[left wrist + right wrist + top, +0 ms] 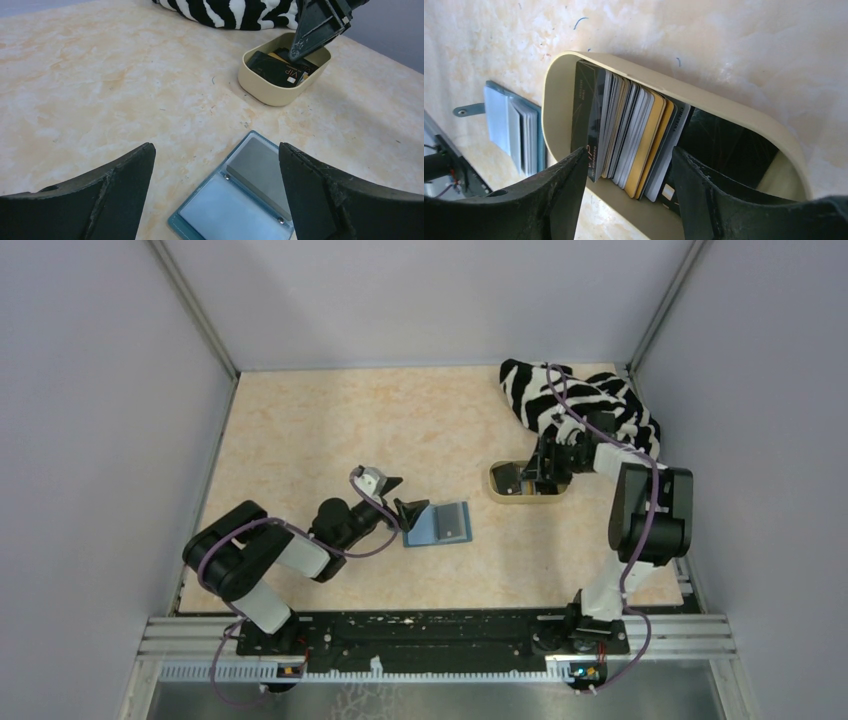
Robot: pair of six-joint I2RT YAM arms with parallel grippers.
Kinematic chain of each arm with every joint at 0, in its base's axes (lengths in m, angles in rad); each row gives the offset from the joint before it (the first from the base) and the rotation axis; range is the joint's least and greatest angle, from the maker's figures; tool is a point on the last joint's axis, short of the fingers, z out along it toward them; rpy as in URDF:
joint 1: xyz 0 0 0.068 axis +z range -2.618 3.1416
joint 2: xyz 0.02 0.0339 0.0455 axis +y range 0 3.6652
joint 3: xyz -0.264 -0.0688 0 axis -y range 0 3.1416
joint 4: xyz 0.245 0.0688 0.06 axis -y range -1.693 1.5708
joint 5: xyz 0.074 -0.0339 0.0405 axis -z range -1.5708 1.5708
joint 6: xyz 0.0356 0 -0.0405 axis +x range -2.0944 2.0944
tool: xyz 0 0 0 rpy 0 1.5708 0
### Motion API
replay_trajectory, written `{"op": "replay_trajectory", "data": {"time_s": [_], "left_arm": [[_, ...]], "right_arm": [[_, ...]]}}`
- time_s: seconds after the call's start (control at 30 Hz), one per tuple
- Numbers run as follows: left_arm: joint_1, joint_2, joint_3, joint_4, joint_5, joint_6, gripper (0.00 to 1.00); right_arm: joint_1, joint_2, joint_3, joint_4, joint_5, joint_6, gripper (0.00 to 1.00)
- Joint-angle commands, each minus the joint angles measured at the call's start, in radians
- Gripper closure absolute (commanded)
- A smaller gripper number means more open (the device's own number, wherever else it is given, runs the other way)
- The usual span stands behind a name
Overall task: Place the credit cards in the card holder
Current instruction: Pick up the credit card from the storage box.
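Note:
The card holder (pixel 437 524) is a teal case lying open like a booklet on the table, its clear sleeves showing (pixel 245 195); its edge also shows in the right wrist view (pixel 516 130). My left gripper (pixel 395 502) hovers just left of it, jaws wide open and empty (pixel 216 150). The credit cards (pixel 629 135), black, grey and orange-gold, stand packed on edge in a tan oval tray (pixel 724 107). My right gripper (pixel 630 152) is open over the tray (pixel 500 480), one finger on each side of the stack, not pinching it. The cards (pixel 277 67) also show in the left wrist view.
A zebra-striped cloth (pixel 580 405) is heaped at the back right, just behind the tray (pixel 270 92). Grey walls close in the table on three sides. A metal rail with both arm bases runs along the near edge (pixel 430 630).

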Motion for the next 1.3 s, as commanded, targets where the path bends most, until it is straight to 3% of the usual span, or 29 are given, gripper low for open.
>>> {"op": "replay_trajectory", "data": {"time_s": [0.0, 0.3, 0.43, 0.53, 0.83, 1.07, 1.27], "left_arm": [[0.002, 0.014, 0.001, 0.089, 0.022, 0.001, 0.01], [0.004, 0.023, -0.008, 0.108, 0.007, -0.006, 0.01], [0.003, 0.023, -0.009, 0.112, 0.004, -0.009, 0.01], [0.003, 0.026, -0.007, 0.112, 0.005, -0.010, 0.01], [0.003, 0.030, -0.006, 0.112, 0.003, -0.011, 0.01], [0.004, 0.030, -0.004, 0.111, 0.003, -0.013, 0.01], [0.003, 0.030, -0.004, 0.112, 0.003, -0.012, 0.01]], "right_arm": [[-0.004, 0.024, 0.047, 0.016, -0.040, 0.035, 0.38], [-0.006, 0.082, 0.052, 0.029, -0.085, 0.084, 0.42], [-0.011, 0.076, 0.051, 0.043, -0.156, 0.111, 0.55], [-0.018, 0.059, 0.041, 0.065, -0.213, 0.134, 0.58], [-0.036, 0.049, 0.020, 0.125, -0.330, 0.205, 0.60], [-0.039, 0.038, 0.025, 0.087, -0.214, 0.174, 0.59], [-0.039, 0.070, 0.029, 0.073, -0.231, 0.172, 0.59]]}}
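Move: The upright credit cards in the storage box lie about 2 cm below the right gripper's fingertips, practically straight under the gap. The VIP card at the box's left end is some 3 cm to the left and 3 cm down, and the loose black card is about 5 cm right, 1 cm back and 4 cm down. The card holder sits about 17 cm left, 9 cm back and 5 cm below. From the left gripper the credit cards are some 21 cm right, 2 cm ahead and 9 cm lower. Ease the right gripper down and left by about 1 cm each over the row of cards, narrowing the fingers from roughly two thirds open to two fifths. Then lift it about 3 cm and further left towards the VIP card, tilting the fingers some 15 degrees flatter, and let it settle back slightly, with the fingers held part open. ##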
